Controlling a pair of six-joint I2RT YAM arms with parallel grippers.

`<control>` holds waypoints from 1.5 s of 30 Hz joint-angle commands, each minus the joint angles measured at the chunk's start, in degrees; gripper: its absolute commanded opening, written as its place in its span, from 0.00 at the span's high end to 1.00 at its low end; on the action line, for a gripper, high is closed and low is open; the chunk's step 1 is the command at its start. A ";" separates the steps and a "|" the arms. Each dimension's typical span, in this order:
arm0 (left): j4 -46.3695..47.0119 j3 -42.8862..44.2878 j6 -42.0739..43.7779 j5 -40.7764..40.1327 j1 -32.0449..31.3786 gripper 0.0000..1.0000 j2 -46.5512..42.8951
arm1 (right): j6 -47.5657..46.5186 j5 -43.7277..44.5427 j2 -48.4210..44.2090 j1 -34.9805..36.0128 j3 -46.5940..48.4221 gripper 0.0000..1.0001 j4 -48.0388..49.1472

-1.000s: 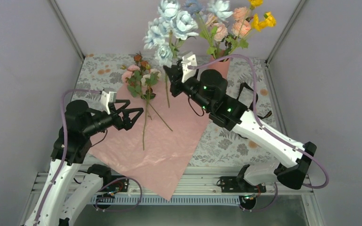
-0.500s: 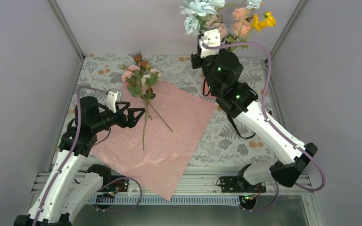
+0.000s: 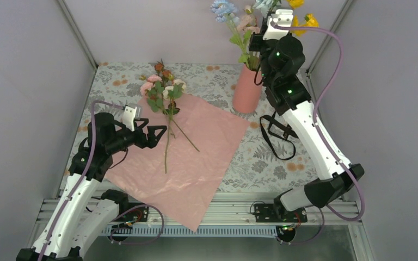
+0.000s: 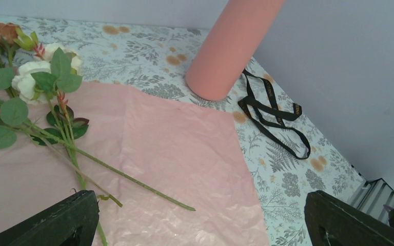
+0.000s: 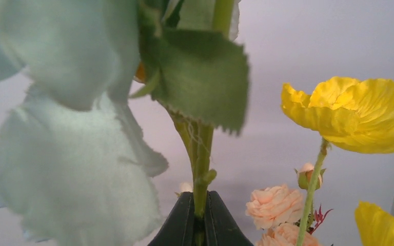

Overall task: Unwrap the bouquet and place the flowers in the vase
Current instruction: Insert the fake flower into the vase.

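Observation:
The bouquet's lilac-pink sheet [image 3: 188,163] [image 4: 174,148] lies spread flat on the table. A few flowers [image 3: 163,89] [image 4: 28,82], white, pink and orange, lie on its far-left part, stems toward me. My left gripper [image 3: 155,132] [image 4: 200,218] hovers open just beside those stems, holding nothing. The salmon vase [image 3: 246,89] [image 4: 231,48] stands at the sheet's far corner with peach and yellow flowers [image 3: 305,22] [image 5: 349,113] in it. High above the vase, my right gripper [image 5: 200,200] is shut on the green stem of a pale blue flower [image 3: 223,7] [image 5: 72,195]. Its lower end is hidden.
A black ribbon [image 3: 277,136] [image 4: 277,107] lies looped on the floral tablecloth [image 3: 261,157] right of the vase. Enclosure walls and slanted corner posts [image 3: 79,38] close in the back and sides. The sheet's near corner hangs over the front rail [image 3: 223,209].
My right arm has swung the blue flowers up and to the right, from over the sheet to above the vase. The left gripper sank slightly and stayed open.

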 commanded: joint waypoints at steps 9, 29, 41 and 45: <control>0.11 -0.32 1.27 -0.45 0.03 0.00 -1.14 | 4.59 -5.64 6.62 -6.10 0.26 0.96 3.49; -0.03 -0.41 1.19 -1.21 0.00 0.00 -1.67 | 14.91 -2.68 11.96 -7.15 -5.62 0.87 -13.06; -0.22 -0.51 0.85 -2.25 0.05 0.00 -1.30 | 20.62 -3.22 10.86 -7.20 -3.18 0.71 -26.30; -0.77 -0.38 0.36 -3.88 0.02 0.00 -0.55 | 22.22 -4.95 8.31 -7.20 -4.02 0.61 -29.76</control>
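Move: The right hand, still pinching the light-blue flower's stem high up, has the vase mouth about 12 cm ahead, 2 cm to the right and 28 cm below. Of the flowers already in the vase, the yellow ones stand some 8 cm ahead, 12 cm right and 5 cm above, the small blue ones 8 cm ahead, 11 cm left and about level. The black ribbon lies 4 cm back, 11 cm right, 54 cm below. From the left hand, the vase mouth is about 30 cm ahead, 33 cm right, level. Still pinching the light-blue flower's stem, the right hand first eases forward towards the vase, then sinks steeply, about 23 cm down and 7 cm forward in all, taking the stem down into the mouth beside the others. The wrist tips fingers-down by some 35 degrees, and over the last half of the descent the fingers open about a third of the way, letting go of the stem. ##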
